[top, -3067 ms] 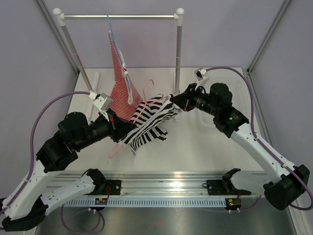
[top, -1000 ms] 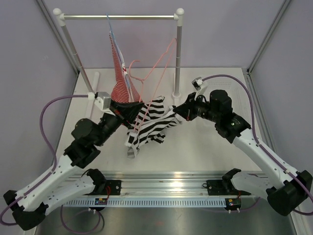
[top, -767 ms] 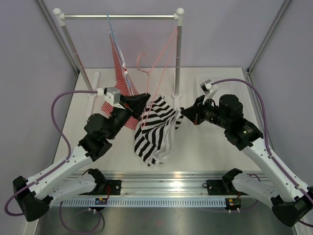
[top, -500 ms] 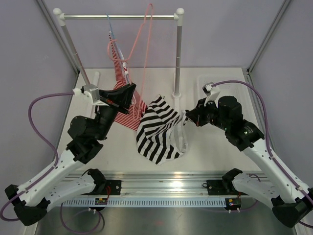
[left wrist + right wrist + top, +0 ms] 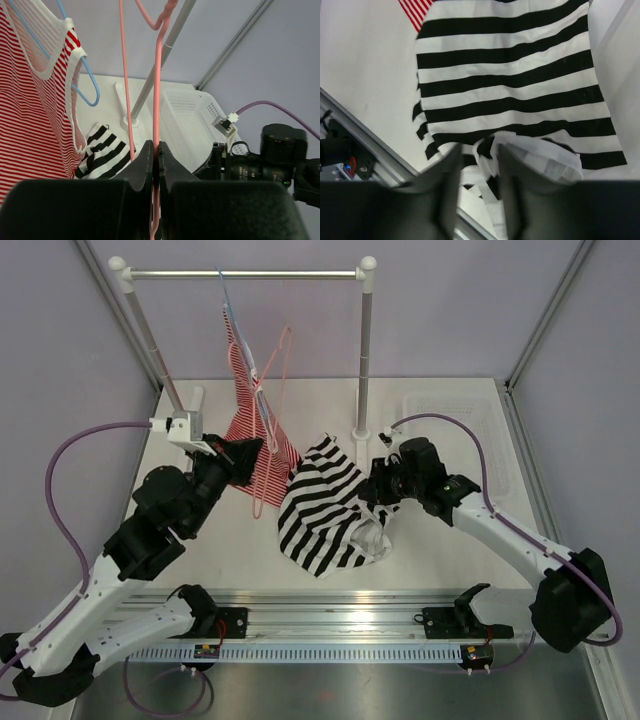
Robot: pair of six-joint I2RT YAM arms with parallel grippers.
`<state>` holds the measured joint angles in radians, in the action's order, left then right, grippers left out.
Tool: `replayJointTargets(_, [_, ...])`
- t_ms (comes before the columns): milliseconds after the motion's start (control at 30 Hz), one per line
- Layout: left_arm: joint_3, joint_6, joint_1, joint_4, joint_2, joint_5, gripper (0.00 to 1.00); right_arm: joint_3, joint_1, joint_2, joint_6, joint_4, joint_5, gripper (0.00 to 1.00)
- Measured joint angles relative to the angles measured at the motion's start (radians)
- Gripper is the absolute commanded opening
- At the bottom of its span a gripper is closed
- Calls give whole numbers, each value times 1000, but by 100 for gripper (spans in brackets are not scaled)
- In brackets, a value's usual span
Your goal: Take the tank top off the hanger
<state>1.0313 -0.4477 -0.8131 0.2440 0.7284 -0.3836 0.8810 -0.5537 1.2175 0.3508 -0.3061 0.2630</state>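
Observation:
The tank top point(image 5: 325, 515), black and white striped, lies crumpled on the table, free of the hanger. It also shows in the left wrist view point(image 5: 102, 152) and fills the right wrist view point(image 5: 510, 90). My left gripper point(image 5: 250, 448) is shut on the pale pink hanger point(image 5: 272, 390), holding it upright beside the red-striped top; the wire runs up between the jaws point(image 5: 157, 90). My right gripper point(image 5: 372, 498) is low at the tank top's right edge. Its fingers stand apart point(image 5: 479, 150) with a white strap of cloth lying between them.
A clothes rack's rail point(image 5: 240, 275) spans the back, with its right post point(image 5: 363, 350) just behind the tank top. A red-and-white thin-striped top point(image 5: 245, 415) hangs there on a light blue hanger point(image 5: 85, 85). A white basket point(image 5: 187, 120) sits at the back right.
My left gripper pulled the pink hanger up and out of the tank top, then brought it down to the left. My right gripper lowered the tank top onto the table and its fingers parted.

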Motion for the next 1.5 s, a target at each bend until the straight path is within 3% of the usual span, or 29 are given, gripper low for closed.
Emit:
replayJointTargets(67, [66,-16,0,70,30,-8,0,0,0,57,10,23,0,66])
replayJointTargets(100, [108,-24,0,102,48,-15,0,-1,0,81,12,28,0,99])
replayJointTargets(267, [225,-56,0,209,122,-41,0,-5,0,95,23,24,-60,99])
replayJointTargets(533, [372,-59,-1,315,318,-49,0,-5,0,-23,23,18,-169,99])
replayJointTargets(867, [777,-8,11,388,684,-90,0,-34,0,-97,20,-1,-213,99])
replayJointTargets(1500, [1097,14,266,446,951,100,0,-42,0,-154,0,-6,-208,99])
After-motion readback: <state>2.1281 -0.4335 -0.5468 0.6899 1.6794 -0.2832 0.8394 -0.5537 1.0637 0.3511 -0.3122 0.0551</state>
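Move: Ahead of the left hand, which already holds the empty pink hanger, the rack's rail runs about 33 cm farther out and 12 cm higher, its free stretch some 3 cm to the right. The red striped top hangs about 24 cm ahead, 9 cm left and 14 cm lower. From the right hand, the black-and-white tank top's middle lies about 6 cm ahead, 6 cm left and 14 cm below; the white basket sits some 30 cm ahead, 34 cm right and 13 cm below. Carrying the pink hanger upright in shut fingers, the left hand goes some 19 cm forward towards the rail, rising and shifting right about 5 cm each, passing to the right of the red striped top while the fingers tip down slightly. The right hand sinks about 3 cm, opens wide to let go of the tank top's edge, then draws up about 6 cm and some 4 cm to the right. ##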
